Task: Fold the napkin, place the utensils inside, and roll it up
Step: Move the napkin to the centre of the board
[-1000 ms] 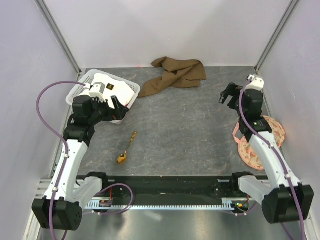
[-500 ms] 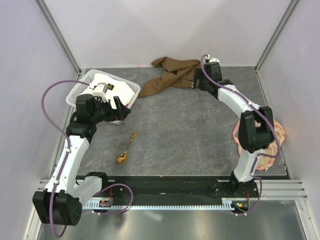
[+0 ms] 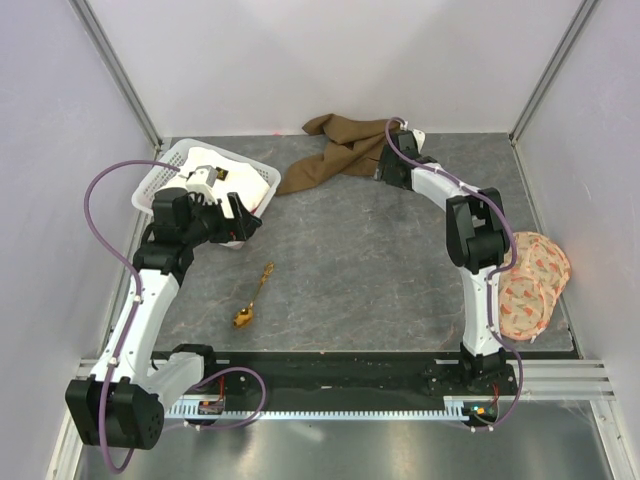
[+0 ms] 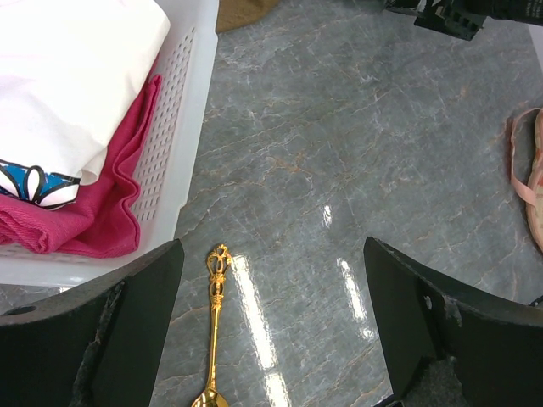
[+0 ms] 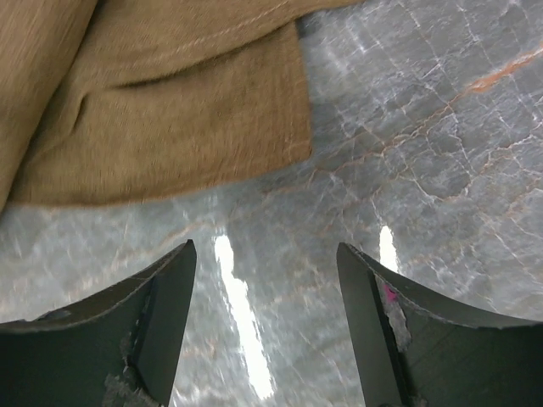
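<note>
The olive-brown napkin [image 3: 343, 148] lies crumpled at the back of the table. My right gripper [image 3: 385, 166] is at its right edge, low over the table. In the right wrist view the gripper [image 5: 265, 259] is open over bare table, with the napkin's [image 5: 161, 102] hem just beyond the fingertips. The gold spoon [image 3: 254, 297] lies near the front left. My left gripper [image 3: 240, 216] hovers beside the basket, open. The left wrist view has the spoon [image 4: 215, 326] just inside the left finger of that gripper [image 4: 271, 280], not held.
A white basket [image 3: 163, 172] at the back left holds a white cloth [image 4: 68, 76] and a pink cloth [image 4: 119, 199]. A peach floral fabric piece [image 3: 532, 283] lies at the right edge. Grey walls and metal posts close in the table.
My right arm swung from the right side across to the back and reached the napkin's right edge. The floral fabric is now uncovered. The left arm barely moved.
</note>
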`<state>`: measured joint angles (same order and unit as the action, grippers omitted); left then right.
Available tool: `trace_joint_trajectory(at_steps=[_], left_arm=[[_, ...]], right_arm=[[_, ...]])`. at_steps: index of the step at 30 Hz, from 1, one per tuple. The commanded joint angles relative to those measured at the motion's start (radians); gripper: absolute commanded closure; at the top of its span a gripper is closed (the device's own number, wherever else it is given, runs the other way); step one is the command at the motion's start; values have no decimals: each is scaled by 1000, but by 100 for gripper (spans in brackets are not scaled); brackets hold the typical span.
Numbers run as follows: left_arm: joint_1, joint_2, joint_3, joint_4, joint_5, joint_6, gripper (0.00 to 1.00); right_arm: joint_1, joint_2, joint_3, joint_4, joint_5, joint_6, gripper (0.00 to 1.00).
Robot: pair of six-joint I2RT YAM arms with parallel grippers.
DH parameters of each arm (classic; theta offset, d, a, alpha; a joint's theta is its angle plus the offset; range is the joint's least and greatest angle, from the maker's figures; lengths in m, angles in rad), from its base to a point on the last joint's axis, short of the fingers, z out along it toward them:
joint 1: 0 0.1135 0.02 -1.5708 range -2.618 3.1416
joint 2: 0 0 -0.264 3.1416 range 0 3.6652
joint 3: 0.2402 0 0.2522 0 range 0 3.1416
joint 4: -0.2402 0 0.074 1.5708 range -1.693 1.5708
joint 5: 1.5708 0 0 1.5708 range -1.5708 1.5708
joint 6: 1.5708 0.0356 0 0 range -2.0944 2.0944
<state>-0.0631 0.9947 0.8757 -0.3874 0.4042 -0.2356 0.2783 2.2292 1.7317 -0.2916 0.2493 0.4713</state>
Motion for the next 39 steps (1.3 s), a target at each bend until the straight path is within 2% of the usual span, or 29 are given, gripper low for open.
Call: trace_joint_trajectory(at_steps=[1,7,15,19,27,30,33,34,39], left_arm=[[-3,8,-1,36,35,45,6],[-6,15,2,35,42,47,6],[-15,19,3,32,44,50,6],[-18,24,3,33,45,51,6],[-20,25,3,35,51,53,7],[-20,24,3,35,56,53,7],[-21,18,-1,33,58,56,7],[-21,18,-1,33,59,59,7],[-50,-13,-14,51,50,64,12]], right_arm=[[-5,43,77,17,71,121,25],[-37,85,85,78,24,234,30],[-88,135,94,126,-56,306,34],[-102,173,118,137,-96,317,46],[-103,198,147,155,-179,313,59],[-102,195,118,195,-234,317,67],[-102,191,101,207,-248,323,89],[-102,178,83,209,-246,323,100],[-102,34,-76,229,-205,250,100]])
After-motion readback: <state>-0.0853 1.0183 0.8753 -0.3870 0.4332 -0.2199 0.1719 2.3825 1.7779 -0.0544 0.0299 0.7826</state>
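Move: The napkin's near right corner lies about 5 cm straight ahead of the right fingertips and 3 cm below them; the napkin's middle is some 14 cm ahead and 12 cm to the left. The white basket stands about 46 cm left and 3 cm back, the golden spoon 36 cm back and 32 cm left. From the left gripper, that napkin corner is roughly 31 cm ahead, 33 cm right and 19 cm down. Reach the open right gripper forward about 6 cm to the napkin's near right corner, sinking some 2.5 cm and bowing 3 cm to the right before swinging back left. Roll the hand some 20 degrees, left side rising, and twist it clockwise, easing part of that twist off again; then shut the fingers and pinch the corner. ##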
